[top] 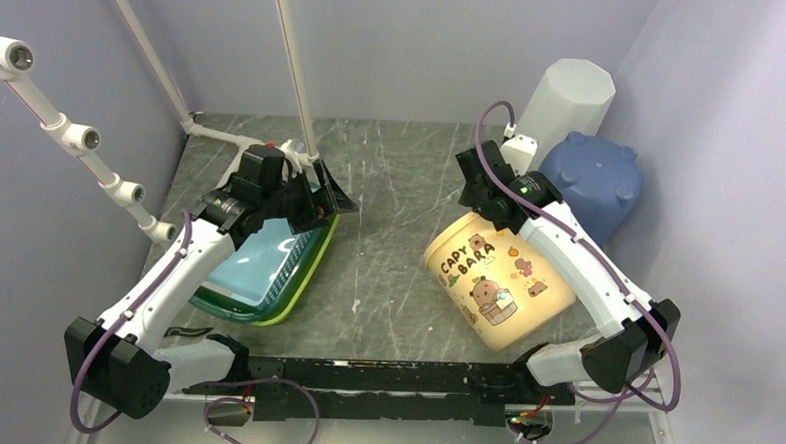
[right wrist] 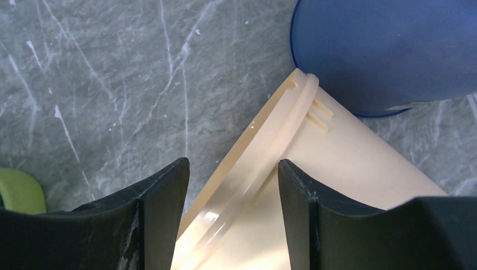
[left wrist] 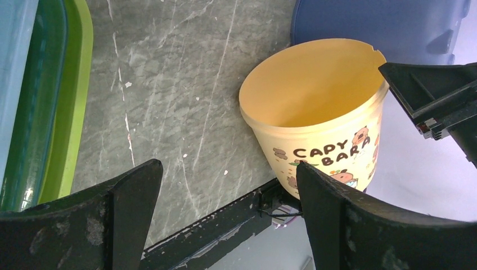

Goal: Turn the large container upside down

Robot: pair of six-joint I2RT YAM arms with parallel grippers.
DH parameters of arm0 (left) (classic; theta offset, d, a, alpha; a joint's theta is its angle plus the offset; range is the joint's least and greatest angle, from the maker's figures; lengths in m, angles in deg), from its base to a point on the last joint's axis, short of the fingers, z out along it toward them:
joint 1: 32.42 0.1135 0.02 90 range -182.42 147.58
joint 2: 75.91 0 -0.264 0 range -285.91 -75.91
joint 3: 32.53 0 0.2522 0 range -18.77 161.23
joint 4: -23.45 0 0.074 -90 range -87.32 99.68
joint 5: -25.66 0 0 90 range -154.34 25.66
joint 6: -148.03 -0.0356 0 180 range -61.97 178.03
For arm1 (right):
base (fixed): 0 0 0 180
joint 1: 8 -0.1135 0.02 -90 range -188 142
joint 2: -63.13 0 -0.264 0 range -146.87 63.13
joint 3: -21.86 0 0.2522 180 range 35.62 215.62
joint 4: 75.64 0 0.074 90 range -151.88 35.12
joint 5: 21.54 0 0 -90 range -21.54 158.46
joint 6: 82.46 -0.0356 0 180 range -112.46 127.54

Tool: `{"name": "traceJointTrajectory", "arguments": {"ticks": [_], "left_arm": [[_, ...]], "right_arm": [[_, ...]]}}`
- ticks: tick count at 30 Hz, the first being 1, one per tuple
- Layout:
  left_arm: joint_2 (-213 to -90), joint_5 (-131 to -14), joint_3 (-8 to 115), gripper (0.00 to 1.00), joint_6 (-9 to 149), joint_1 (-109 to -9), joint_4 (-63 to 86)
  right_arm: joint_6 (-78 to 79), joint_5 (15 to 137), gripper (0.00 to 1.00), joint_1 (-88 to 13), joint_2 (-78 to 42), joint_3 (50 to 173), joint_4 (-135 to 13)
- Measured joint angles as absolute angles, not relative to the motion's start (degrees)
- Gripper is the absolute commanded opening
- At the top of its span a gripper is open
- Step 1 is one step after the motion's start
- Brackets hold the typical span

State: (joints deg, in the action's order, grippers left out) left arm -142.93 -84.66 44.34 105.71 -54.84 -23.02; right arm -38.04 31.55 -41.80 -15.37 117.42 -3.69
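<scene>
The large container [top: 502, 277] is a cream-yellow tub printed "CAPY BARA", lying on its side right of centre with its open mouth facing the far left. In the left wrist view its mouth [left wrist: 315, 90] shows empty. My right gripper [top: 480, 201] is at the upper rim of the mouth. In the right wrist view the rim [right wrist: 281, 135] runs between the two fingers of the right gripper [right wrist: 232, 163], one inside and one outside, with a gap on each side. My left gripper [top: 325, 199] hangs wide open over the far edge of the basket, empty [left wrist: 228, 163].
A blue tub [top: 596, 181] stands upside down just behind the large container, nearly touching its rim [right wrist: 388, 50]. A tall white bin [top: 564, 99] stands in the far right corner. A green and blue basket [top: 262, 266] sits at the left. White pipes cross the far left.
</scene>
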Motion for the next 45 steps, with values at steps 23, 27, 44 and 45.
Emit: {"name": "traceJointTrajectory", "arguments": {"ticks": [23,27,44,45], "left_arm": [[-142.93,-84.64,44.34,0.93,105.49,-54.84,-23.11],[-142.93,-84.59,44.34,0.93,105.47,-54.84,-23.13],[-139.76,-76.35,44.45,0.93,105.69,-54.84,-28.25],[-139.44,-75.67,44.54,0.93,105.71,-54.84,-28.75]], "right_arm": [[-35.51,36.77,0.42,-52.49,-15.87,117.27,-8.87],[-36.36,35.31,0.37,-55.55,-16.90,117.81,-8.89],[-38.85,29.95,0.23,-65.36,-25.01,122.82,-7.14],[-38.96,29.95,0.19,-65.45,-25.03,122.82,-7.14]]}}
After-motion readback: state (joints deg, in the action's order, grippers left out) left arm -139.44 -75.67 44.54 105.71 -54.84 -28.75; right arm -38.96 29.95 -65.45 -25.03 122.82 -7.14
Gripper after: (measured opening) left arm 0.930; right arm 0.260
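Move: The right hand stands at the rim of the cream container, which lies on its side, mouth facing forward-left; the container's middle is some 13 cm back, about 6 cm to the right and roughly 11 cm lower. The upside-down blue container is about level with that hand, 18 cm to its right, and the tall white one some 12 cm ahead and 15 cm right. From the left hand, the cream container's middle lies about 11 cm back and 28 cm right. Leftward at nearly constant height, the right hand sweeps about 15 cm, first edging forward, then drawing back some 4 cm, turning roughly 20 degrees counter-clockwise. Its fingers, straddling the cream container's rim, close to pinch the wall and drag it along. Late on, the open left hand gives way about 3 cm to its left. ##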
